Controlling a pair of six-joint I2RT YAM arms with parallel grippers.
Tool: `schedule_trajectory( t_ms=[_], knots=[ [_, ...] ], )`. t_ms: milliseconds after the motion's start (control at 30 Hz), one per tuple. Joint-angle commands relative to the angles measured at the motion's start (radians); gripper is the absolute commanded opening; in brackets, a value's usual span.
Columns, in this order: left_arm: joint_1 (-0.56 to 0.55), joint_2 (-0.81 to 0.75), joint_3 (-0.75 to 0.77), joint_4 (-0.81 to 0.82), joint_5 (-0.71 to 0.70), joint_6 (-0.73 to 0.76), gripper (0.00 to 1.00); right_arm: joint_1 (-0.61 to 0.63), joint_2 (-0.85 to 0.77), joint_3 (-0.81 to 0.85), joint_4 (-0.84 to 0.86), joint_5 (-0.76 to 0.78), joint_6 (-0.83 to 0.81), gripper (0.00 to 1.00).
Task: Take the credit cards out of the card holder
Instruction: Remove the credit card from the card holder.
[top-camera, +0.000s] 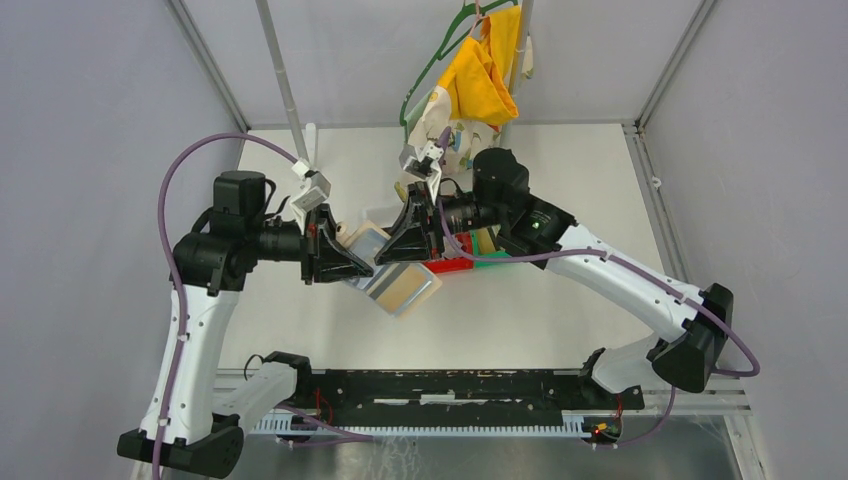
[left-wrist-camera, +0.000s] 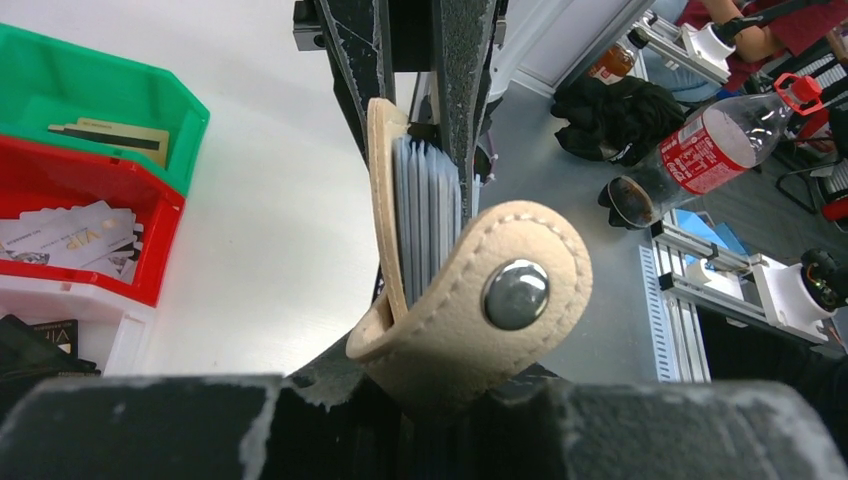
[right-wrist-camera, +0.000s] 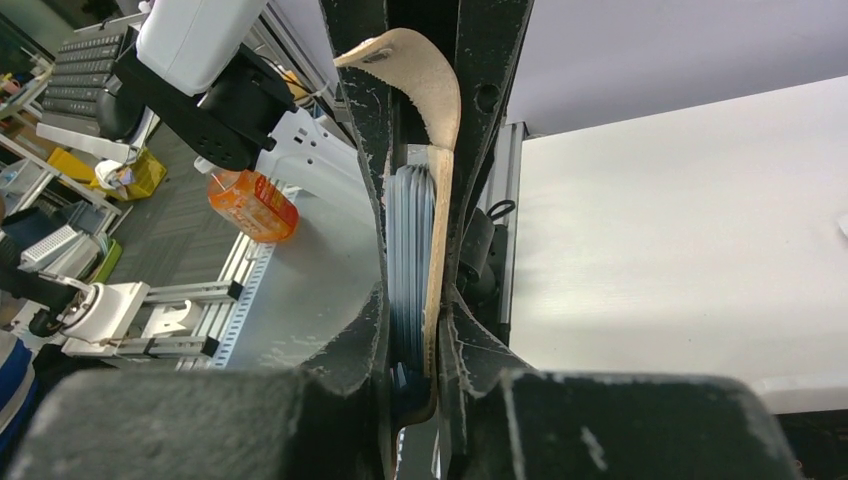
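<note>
The tan card holder (top-camera: 402, 287) hangs in the air over the table between my two grippers. My left gripper (top-camera: 350, 268) is shut on one end of it. My right gripper (top-camera: 402, 245) is shut on the other end. In the left wrist view the snap tab (left-wrist-camera: 515, 294) curls over my left gripper (left-wrist-camera: 440, 388), and the grey-blue sleeves (left-wrist-camera: 425, 200) stand edge-on. The right wrist view shows my right gripper (right-wrist-camera: 412, 340) squeezing the sleeves (right-wrist-camera: 408, 250) against the tan cover (right-wrist-camera: 436, 230). Loose credit cards lie in the red bin (left-wrist-camera: 75, 235) and in the green bin (left-wrist-camera: 110, 135).
A white bin (top-camera: 365, 238), a red bin (top-camera: 452, 266) and a green bin (top-camera: 492, 259) stand in a row under my right arm. A yellow cloth (top-camera: 482, 75) on a green hanger hangs at the back. Grey walls close in the table on both sides.
</note>
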Motion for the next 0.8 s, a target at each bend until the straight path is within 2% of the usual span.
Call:
schedule_trajectory(
  t_ms=[0,67,133,200,333,367,567,767],
  knots=[
    [-0.002,-0.014,0.048,0.041,0.083,0.002,0.02,0.009,-0.001,0.078,-0.042,-0.044,-0.061,0.11],
    [-0.002,-0.013,0.051,0.050,0.087,-0.016,0.04,0.008,-0.011,0.066,-0.015,-0.047,-0.055,0.17],
    [-0.002,-0.011,0.049,0.073,0.094,-0.046,0.05,0.006,-0.015,0.057,-0.007,-0.050,-0.042,0.32],
    [-0.002,-0.009,0.047,0.101,0.082,-0.077,0.02,-0.009,-0.022,0.063,-0.007,-0.044,-0.035,0.42],
    [-0.001,-0.018,0.018,0.223,-0.058,-0.205,0.02,-0.080,-0.087,0.108,-0.039,0.076,-0.030,0.66],
    [-0.001,-0.020,0.014,0.250,-0.109,-0.229,0.02,-0.094,-0.108,0.123,-0.043,0.113,-0.019,0.69],
    [0.000,-0.046,-0.012,0.353,-0.273,-0.323,0.02,-0.111,-0.209,0.036,0.035,0.314,0.098,0.72],
    [0.000,-0.015,0.006,0.339,-0.331,-0.338,0.02,-0.099,-0.239,-0.181,0.309,0.242,0.292,0.69]
  ],
)
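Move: The card holder is already pinched by both hands, its middle some 3 cm to the right of the left hand, level with it fore and aft. From the right hand that middle is about 1 cm back and straight in line sideways, at grip height. On the table some 35 cm below, the red box stands roughly 19 cm ahead and 10 cm right of the right hand, and the green box about 10 cm farther right of the red box. The card holder comes free of the right fingers, which open wide, then draw off forward before swinging up and to the right, easing partly back, to finish about 9 cm higher and 7 cm to the right, turned clockwise with the tips rising. The left hand keeps its pinch and carries the holder some 5 cm forward, turning it about 15 degrees counter-clockwise. ##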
